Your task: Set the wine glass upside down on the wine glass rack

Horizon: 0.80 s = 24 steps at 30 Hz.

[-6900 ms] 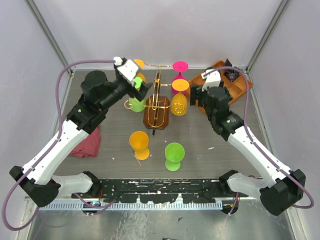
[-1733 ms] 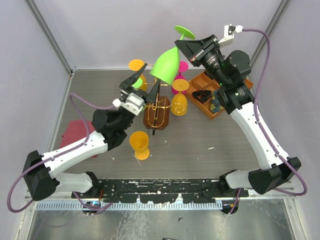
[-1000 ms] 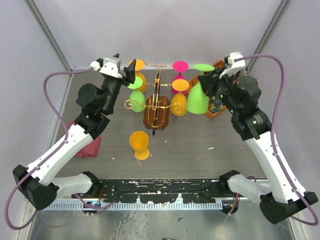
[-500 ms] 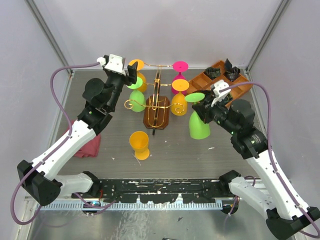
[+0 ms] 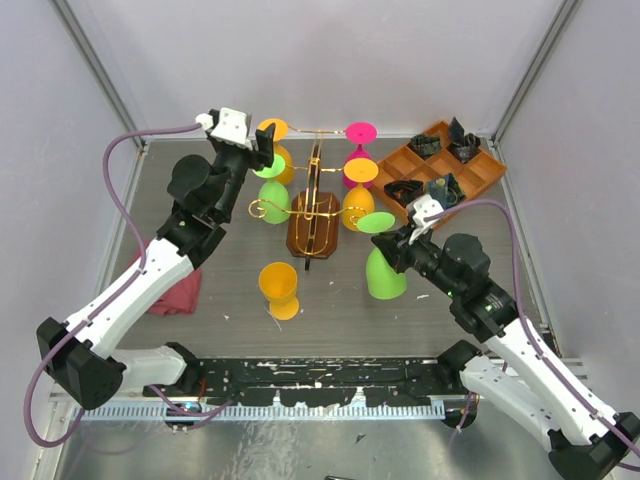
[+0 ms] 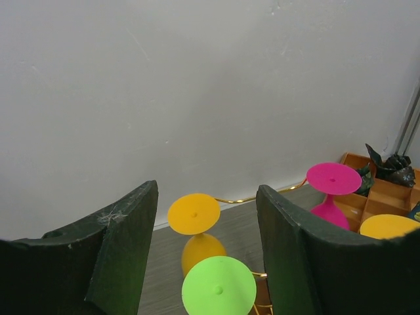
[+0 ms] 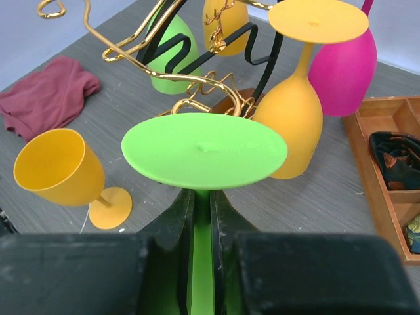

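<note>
My right gripper (image 5: 398, 246) is shut on the stem of a green wine glass (image 5: 382, 272), which is upside down with its foot (image 7: 205, 151) on top, in front and to the right of the wine glass rack (image 5: 313, 226). In the right wrist view the stem (image 7: 202, 256) runs between my fingers. The rack has a brown base and gold wire arms (image 7: 197, 82). Green (image 5: 273, 200), orange (image 5: 358, 205) and pink (image 5: 360, 150) glasses hang from it upside down. My left gripper (image 5: 264, 150) is open at the rack's back left, above a hanging green glass's foot (image 6: 218, 287) and an orange one (image 6: 193, 214).
An orange glass (image 5: 279, 288) stands upright on the table in front of the rack. A dark red cloth (image 5: 170, 290) lies at the left under the left arm. An orange compartment tray (image 5: 470, 180) with dark items sits at the back right.
My right arm has lowered the green glass and drawn it toward the near side, away from the rack's right arms. The left gripper has stayed open at the rack's back left.
</note>
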Available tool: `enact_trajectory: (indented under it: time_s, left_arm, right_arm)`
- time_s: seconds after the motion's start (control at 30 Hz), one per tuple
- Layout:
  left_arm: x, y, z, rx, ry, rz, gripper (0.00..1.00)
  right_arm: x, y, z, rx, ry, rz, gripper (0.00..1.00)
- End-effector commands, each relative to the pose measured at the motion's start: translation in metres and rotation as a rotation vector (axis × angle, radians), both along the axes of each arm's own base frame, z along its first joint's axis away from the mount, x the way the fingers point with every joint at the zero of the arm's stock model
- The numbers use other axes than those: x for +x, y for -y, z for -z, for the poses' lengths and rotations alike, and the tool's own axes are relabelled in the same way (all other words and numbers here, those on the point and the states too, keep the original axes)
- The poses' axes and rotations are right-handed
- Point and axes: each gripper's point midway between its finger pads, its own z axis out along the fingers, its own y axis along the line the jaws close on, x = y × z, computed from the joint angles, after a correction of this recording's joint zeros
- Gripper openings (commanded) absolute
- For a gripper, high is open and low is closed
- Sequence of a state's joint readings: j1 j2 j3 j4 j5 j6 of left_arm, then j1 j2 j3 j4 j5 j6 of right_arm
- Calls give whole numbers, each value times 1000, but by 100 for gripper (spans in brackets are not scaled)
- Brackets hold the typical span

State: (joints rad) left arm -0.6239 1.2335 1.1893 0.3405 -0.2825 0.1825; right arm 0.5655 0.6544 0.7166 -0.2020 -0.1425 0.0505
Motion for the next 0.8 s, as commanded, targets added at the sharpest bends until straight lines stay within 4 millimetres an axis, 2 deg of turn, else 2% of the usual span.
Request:
enact_trajectory:
  time_s: [0.0,0.33,0.43,0.57,0.77]
  left_arm:
    - [1,-9,-14,-41,50,-39,68]
    - [-4,-29,-18,-53,116,-125,66]
    - [-4,-31,-16,-44,117,-132,66]
    - [-3,-31,-15,-33,120,-140,66]
    - [-1,-31,-16,-23,126,-146,66]
  right_arm:
    - [14,-7,-32,108,134,44,1]
    - [21,-42,-28,177,199,92,1]
    - [24,-46,-23,162,208,137,1]
    - [25,-44,-14,160,217,195,1]
    - [32,-25,-1,166,228,321,1]
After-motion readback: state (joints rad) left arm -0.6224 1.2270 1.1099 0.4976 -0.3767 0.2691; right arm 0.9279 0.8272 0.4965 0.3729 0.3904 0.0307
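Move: The right hand holds the green wine glass upside down by its stem; the rack's empty front-right hook lies about 4 cm ahead, 5 cm left and 2 cm above. The hung orange glass is roughly 12 cm ahead, 3 cm left, and the rack's wooden base some 13 cm ahead, 14 cm left, well below. The standing orange glass is about 20 cm left and 3 cm back. From the left hand, that hook lies about 20 cm right, 4 cm back and 15 cm down. The right hand keeps its closed grip on the stem and carries the upside-down green glass about 5 cm to the left towards the front-right hook, swinging nearly 6 cm out before easing back a centimetre, while working some 2 cm forward and 2 cm down. On the way its fingers tip down and the hand turns about 10 degrees clockwise, bringing the foot of the glass up close to the hook's curl; the empty left hand, fingers still open, shifts about 2 cm left, high by the rack. ##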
